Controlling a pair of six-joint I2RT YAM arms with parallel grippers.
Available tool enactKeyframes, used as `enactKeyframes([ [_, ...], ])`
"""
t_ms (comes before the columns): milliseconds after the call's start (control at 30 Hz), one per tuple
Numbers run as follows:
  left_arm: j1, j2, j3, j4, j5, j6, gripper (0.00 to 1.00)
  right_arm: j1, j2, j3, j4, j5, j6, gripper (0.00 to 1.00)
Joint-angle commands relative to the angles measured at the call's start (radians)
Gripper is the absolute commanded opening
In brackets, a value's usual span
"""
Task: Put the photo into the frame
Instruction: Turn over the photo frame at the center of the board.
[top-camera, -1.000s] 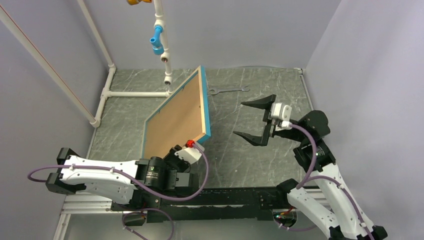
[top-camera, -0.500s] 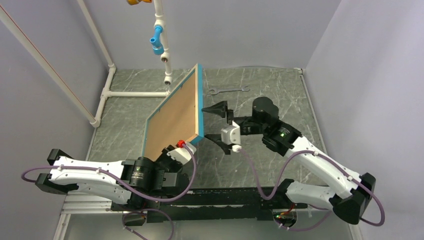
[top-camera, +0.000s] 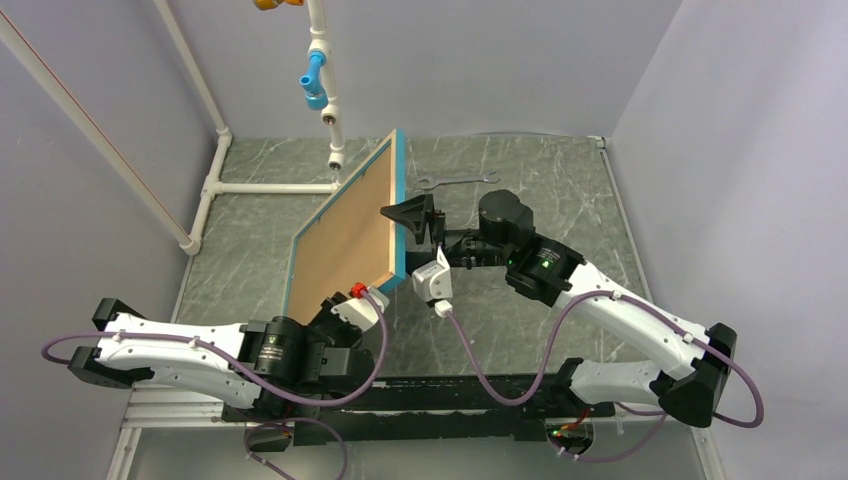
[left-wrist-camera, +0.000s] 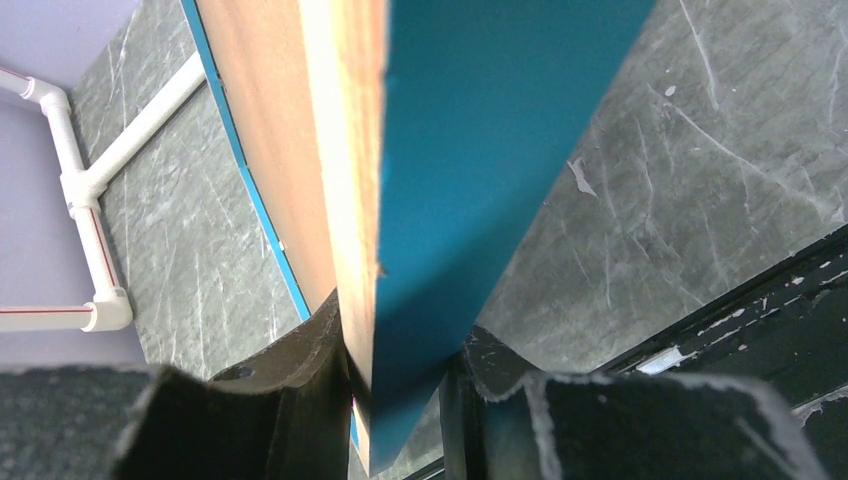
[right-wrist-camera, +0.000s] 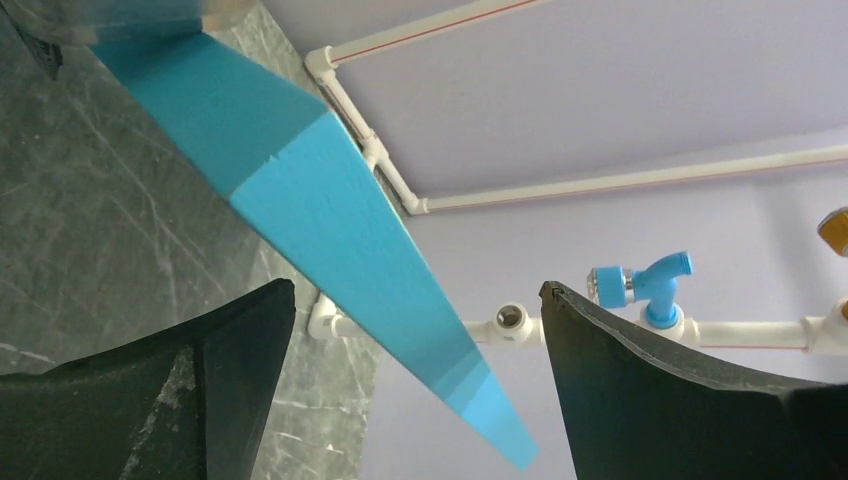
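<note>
The frame (top-camera: 399, 200) stands tilted on edge over the middle of the table, its blue side edge facing right. A brown backing board (top-camera: 345, 235) shows in its back, facing left. My left gripper (top-camera: 365, 292) is shut on the frame's lower near corner. In the left wrist view its fingers (left-wrist-camera: 300, 370) clamp the tan wood and blue face (left-wrist-camera: 480, 150). My right gripper (top-camera: 408, 240) is open and straddles the frame's right edge. In the right wrist view (right-wrist-camera: 418, 295) the blue edge (right-wrist-camera: 330, 200) runs between the spread jaws without touching them. The photo is out of view.
A metal wrench (top-camera: 458, 181) lies on the grey marbled table behind the right gripper. White PVC pipes (top-camera: 270, 187) run along the back left, with a hanging pipe and blue valve (top-camera: 315, 80) just behind the frame's top corner. Walls close in left, back and right.
My right arm has swung left from the right side, and its open jaws now sit around the frame's right edge. The left gripper still holds the frame at about the same tilt.
</note>
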Motion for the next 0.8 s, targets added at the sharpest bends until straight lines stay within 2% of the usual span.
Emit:
enactKeyframes([
  [0, -0.012, -0.012, 0.014, 0.224, 0.223, -0.172, 0.0, 0.014, 0.015, 0.078, -0.082, -0.028, -0.086, 0.92],
  [433, -0.013, 0.003, 0.029, 0.177, 0.209, -0.198, 0.0, 0.013, 0.022, 0.139, -0.339, -0.11, -0.131, 0.63],
  [533, -0.013, -0.004, 0.032, 0.165, 0.197, -0.21, 0.0, 0.013, 0.004, 0.128, -0.356, -0.118, -0.125, 0.49],
  [600, -0.013, -0.01, 0.031, 0.166, 0.196, -0.213, 0.0, 0.014, -0.012, 0.111, -0.348, -0.121, -0.115, 0.44],
  [767, -0.013, -0.02, 0.035, 0.142, 0.184, -0.248, 0.0, 0.015, -0.063, 0.062, -0.313, -0.146, -0.081, 0.06],
])
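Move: The right hand already has its wide-open fingers on either side of the photo frame's raised right rail. The part to be pinched lies only about 2 cm to its left, no farther out and roughly 1 cm lower; the near right corner is some 8 cm back and 2 cm left, and the wrench lies on the table about 30 cm ahead, 11 cm right and 35 cm below. From the left hand, already gripping the near rail, that pinch spot is about 15 cm right, 8 cm ahead and 13 cm higher. With its fingers pointing left across the frame's right rail, the right hand eases about 2 cm back towards the near corner and 2 cm down, drifting 1 cm right while the fingertips dip by some 10 degrees, and its fingers close from wide open to about a quarter until they pinch the rail between them. The left hand keeps its grip on the near rail and all but stays in place, sinking about half a centimetre with hardly any turn, so that both hands now hold the frame. ##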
